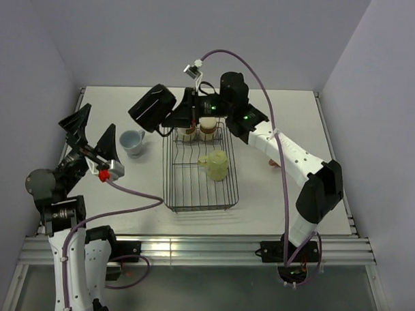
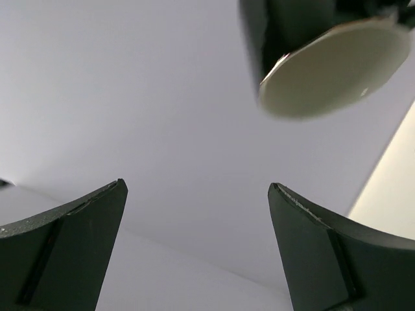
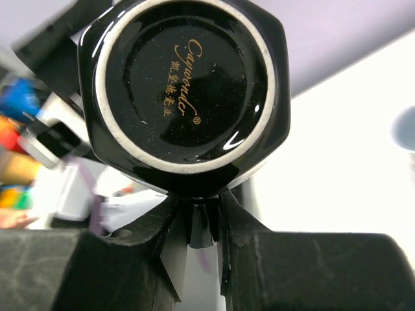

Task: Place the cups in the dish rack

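Observation:
My right gripper (image 3: 206, 197) is shut on the handle of the black cup (image 3: 185, 84), whose glossy base with gold lettering fills the right wrist view. In the top view the black cup (image 1: 153, 107) hangs just left of the far end of the dish rack (image 1: 172, 195). Two tan tumblers (image 1: 197, 132) and a pale yellow mug (image 1: 215, 164) stand in the rack. A pale blue-grey cup (image 1: 131, 142) sits on the table left of it. My left gripper (image 1: 98, 121) is lifted at the left, open and empty; its view shows the black cup's cream inside (image 2: 337, 68).
A bit of a salmon-pink mug (image 1: 272, 162) shows right of the rack, behind my right arm. The right arm stretches across the rack's far end. Purple-grey walls close the table in on three sides.

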`<state>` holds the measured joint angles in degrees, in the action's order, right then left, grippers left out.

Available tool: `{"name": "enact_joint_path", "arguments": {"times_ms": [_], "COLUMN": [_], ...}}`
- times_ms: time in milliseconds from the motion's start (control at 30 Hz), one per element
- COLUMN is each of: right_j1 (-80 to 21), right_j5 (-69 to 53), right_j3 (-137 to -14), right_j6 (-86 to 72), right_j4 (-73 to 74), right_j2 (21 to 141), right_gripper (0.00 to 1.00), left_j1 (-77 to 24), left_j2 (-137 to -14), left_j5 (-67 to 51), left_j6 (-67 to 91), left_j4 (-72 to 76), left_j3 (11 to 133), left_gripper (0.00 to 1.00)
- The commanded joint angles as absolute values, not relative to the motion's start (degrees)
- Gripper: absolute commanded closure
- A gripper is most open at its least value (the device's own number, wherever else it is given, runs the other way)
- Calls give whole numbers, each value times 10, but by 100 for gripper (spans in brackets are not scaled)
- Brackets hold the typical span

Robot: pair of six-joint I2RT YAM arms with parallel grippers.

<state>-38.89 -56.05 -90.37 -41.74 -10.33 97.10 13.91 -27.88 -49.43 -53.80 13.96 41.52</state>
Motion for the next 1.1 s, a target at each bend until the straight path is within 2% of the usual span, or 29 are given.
{"name": "enact_joint_path", "arguments": {"times_ms": [0,133,267,500,633,767,1067], "right_j1": [-363,-345,-345,-361,-383,-410,-429], "right_j5": [-534,-500,-465,-395,-365,-323,-229], "right_j3": [-904,-878,-852,-806,-766,-730,-730], "right_j6": [-267,-92,25,95,118,154,171], "right_j4": [-29,88,159,194,196,195,182], "right_j2": [903,868,847,825,822,824,872], "right_gripper": [100,100,100,100,100,100,100], "left_j1": [138,138,139,142,141,141,134], "left_j2": [-300,-372,-441,-580,-607,-613,-595], "left_j5": [-409,-337,-274,-286,-337,-327,-353], "left_j6": [-482,-388,-227,-32,29,48,61], "left_j4": [71,-31,-112,-305,-333,-336,-314], "left_j3": [453,526,617,753,779,786,767], "left_gripper": [1,1,1,1,1,1,1]}}
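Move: The right gripper holds the dark cup; its empty place in the dish rack lies about 4 cm right, 2 cm ahead and 28 cm below. The green cup stands some 14 cm right and 4 ahead of that hand, the two cream cups 19 cm ahead, 3 and 11 cm right, all about 30 below. From the open left gripper the blue cup lies roughly 16 cm ahead, 4 left, 39 below. Bring the right gripper down about 20 cm and some 8 cm right, towards the rack space left of the green cup, keeping the dark cup pinched and tipping the fingers from level to well downward. Meanwhile swing the open left gripper forward about 10 cm and down towards the blue cup, rolling its wrist strongly. ##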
